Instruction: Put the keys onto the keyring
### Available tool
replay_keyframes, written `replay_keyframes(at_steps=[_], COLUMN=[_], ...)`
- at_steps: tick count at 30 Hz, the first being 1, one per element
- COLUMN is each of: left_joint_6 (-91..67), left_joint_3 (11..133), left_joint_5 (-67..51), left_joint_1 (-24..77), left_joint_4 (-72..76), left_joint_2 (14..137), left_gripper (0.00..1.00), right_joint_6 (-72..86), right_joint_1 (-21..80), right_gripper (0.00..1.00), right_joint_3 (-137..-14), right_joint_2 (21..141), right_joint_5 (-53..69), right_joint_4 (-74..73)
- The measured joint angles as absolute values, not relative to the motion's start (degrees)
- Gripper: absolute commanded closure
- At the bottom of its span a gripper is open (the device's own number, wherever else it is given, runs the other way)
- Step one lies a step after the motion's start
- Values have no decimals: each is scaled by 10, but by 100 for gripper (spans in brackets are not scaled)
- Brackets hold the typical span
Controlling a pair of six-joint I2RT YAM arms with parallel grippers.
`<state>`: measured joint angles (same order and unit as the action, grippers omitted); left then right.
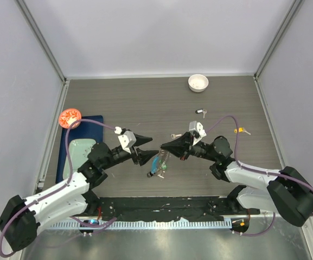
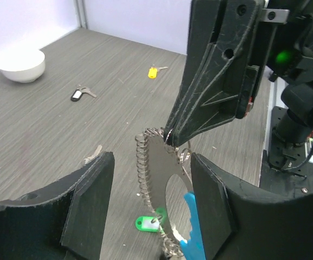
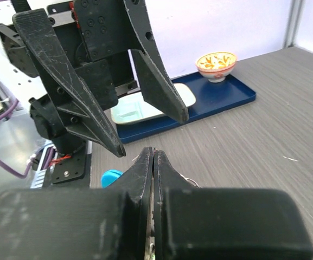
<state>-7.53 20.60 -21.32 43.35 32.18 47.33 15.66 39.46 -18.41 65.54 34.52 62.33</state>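
The keyring (image 2: 145,162), a silver coil loop with a flat metal plate and a blue plastic segment (image 2: 192,227), hangs upright above the table. My right gripper (image 2: 171,136) is shut on its top edge. My left gripper (image 2: 153,162) is open, one finger on each side of the ring; the right-hand finger (image 2: 210,211) is close to the blue segment. A green-tagged key (image 2: 145,223) lies on the table behind the coil. Loose on the table are a black-tagged key (image 1: 200,112), a yellow-tagged key (image 1: 241,130) and a plain key (image 1: 175,135). From above, both grippers meet over the keyring (image 1: 159,163).
A small white bowl (image 1: 198,82) stands at the back of the table. A blue tray (image 1: 99,122) on the left carries a red-patterned bowl (image 1: 69,117) and a pale green plate (image 1: 80,151). Grey walls enclose the table on three sides.
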Motion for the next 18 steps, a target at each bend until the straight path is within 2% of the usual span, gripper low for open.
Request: replay_keyframes(at_steps=[7,14,18], left_joint_6=[-80,-86,-88], left_joint_3=[207,210,220], left_joint_5=[-272,-304,-321], left_joint_1=[425,412,411], left_joint_4=[337,340,340], left_joint_2=[505,534,543], left_gripper=[51,70,77], right_joint_6=[210,239,243], right_joint_1=[380,372,369], right_gripper=[99,99,99], right_joint_3=[-182,-181,-181], right_joint_2=[714,731,731], right_joint_5=[402,429,434], right_joint_4=[696,710,720])
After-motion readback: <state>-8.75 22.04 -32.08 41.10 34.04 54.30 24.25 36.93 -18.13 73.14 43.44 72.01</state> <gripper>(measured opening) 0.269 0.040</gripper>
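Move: The keyring hangs from the shut right fingertips. Its top edge is about 3 cm to the right of the half-open left gripper and 1 cm back, nearly level with it; for the right hand that edge is right at its tips, some 1 cm below. The green tag dangles roughly 9 cm below the left hand, 4 cm right and 1 cm back. A loose silver key lies on the table about 16 cm ahead of the left hand, 9 cm right and 15 cm down. Bring the left gripper down about 2 cm and to the right some 1.5 cm, easing slightly back and turning about 10 degrees clockwise, so its fingers come around the keyring's top edge just under the right fingertips; narrow them to under half their present gap. Keep the right gripper pinched on the keyring while it sinks and draws back about a centimetre each, swinging roughly 10 degrees counter-clockwise. ##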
